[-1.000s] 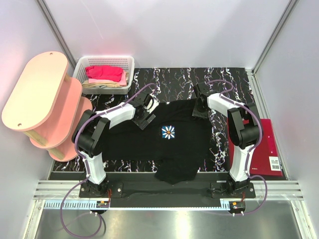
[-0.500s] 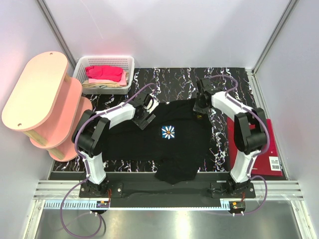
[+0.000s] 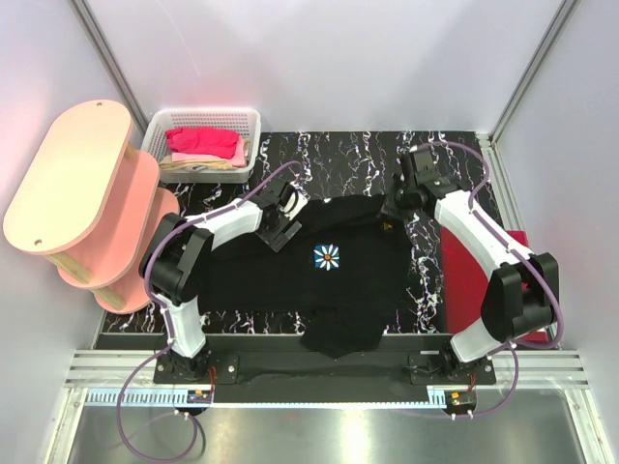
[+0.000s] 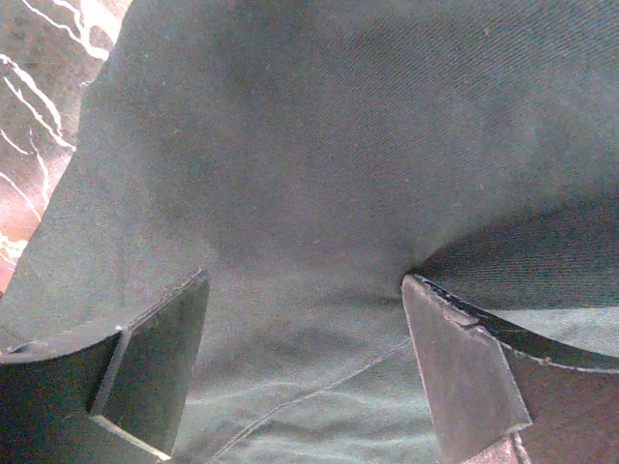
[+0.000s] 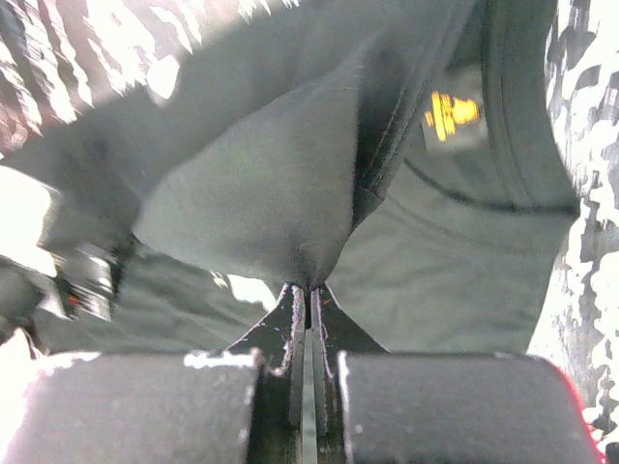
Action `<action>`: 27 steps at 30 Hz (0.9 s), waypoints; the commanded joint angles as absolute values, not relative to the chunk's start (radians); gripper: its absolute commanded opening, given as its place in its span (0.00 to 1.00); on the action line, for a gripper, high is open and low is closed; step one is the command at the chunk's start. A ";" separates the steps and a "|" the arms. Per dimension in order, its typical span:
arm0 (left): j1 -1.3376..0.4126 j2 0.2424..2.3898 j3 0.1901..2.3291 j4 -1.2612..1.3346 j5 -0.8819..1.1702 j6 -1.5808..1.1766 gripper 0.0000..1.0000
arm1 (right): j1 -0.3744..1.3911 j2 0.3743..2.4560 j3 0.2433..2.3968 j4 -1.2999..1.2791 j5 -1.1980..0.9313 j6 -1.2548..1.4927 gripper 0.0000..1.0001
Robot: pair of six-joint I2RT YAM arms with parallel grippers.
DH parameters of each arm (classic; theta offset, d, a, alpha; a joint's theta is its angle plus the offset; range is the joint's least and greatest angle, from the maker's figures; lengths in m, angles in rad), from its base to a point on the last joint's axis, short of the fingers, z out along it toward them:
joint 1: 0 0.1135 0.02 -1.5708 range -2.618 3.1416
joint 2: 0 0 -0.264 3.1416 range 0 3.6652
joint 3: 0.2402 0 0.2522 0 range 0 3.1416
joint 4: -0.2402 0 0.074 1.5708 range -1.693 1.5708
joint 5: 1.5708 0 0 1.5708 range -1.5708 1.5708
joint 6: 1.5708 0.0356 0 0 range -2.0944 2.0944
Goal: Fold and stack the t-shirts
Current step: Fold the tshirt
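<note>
The black t-shirt (image 3: 338, 275) with a daisy print lies spread on the marbled surface. My left gripper (image 3: 282, 222) rests open on its far left part; in the left wrist view its fingers (image 4: 155, 358) stand wide apart over black cloth (image 4: 319, 193) and pinch nothing. At the shirt's far right corner my right gripper (image 3: 392, 205) is shut on a lifted fold of the black cloth (image 5: 271, 193), pinched at the jaw tips (image 5: 311, 288). A yellow neck label (image 5: 450, 111) shows beside it. A bright pink t-shirt (image 3: 203, 142) lies in the basket. The dark red one (image 3: 464, 275) lies at the right, partly under the right arm.
The white mesh basket (image 3: 155, 130) stands at the far left corner of the marbled surface (image 3: 338, 159). A pink three-tier shelf (image 3: 73, 174) stands to the left. Walls enclose the cell on three sides.
My right gripper has shut on the shirt's far right corner, and the right arm's elbow has swung out to the right over the dark red shirt. The left arm has not moved.
</note>
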State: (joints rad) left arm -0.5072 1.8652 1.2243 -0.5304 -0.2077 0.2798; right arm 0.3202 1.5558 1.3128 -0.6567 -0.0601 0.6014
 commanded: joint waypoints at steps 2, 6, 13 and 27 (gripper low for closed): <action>-0.502 1.859 1.200 -0.607 -0.179 0.272 0.86 | 0.322 1.467 1.191 -0.681 -0.126 0.630 0.00; -0.502 1.861 1.203 -0.607 -0.179 0.273 0.86 | 0.333 1.427 1.076 -0.683 -0.141 0.638 0.00; -0.503 1.870 1.207 -0.609 -0.172 0.270 0.86 | 0.330 1.390 0.983 -0.684 -0.176 0.629 0.07; -0.505 1.850 1.203 -0.615 -0.202 0.293 0.86 | 0.330 1.635 1.277 -0.698 -0.072 0.549 0.68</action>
State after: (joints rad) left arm -0.5072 1.8648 1.2243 -0.5358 -0.2066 0.2810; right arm 0.3271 1.5410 1.0828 -0.7273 -0.1410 0.6060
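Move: The right hand already holds the t-shirt's raised edge; the place it goes to, on the shirt's right part, lies about 9 cm back, level sideways and 15 cm below. From that hand the flower patch is some 12 cm left and 4 cm back, and the small yellow logo about 3 cm ahead and 1 cm right, both 15 cm below. From the left hand the landing place is roughly 20 cm right and 8 cm back. The right hand draws the pinched edge back about 10 cm and down 9, opens to release, then starts forward. ##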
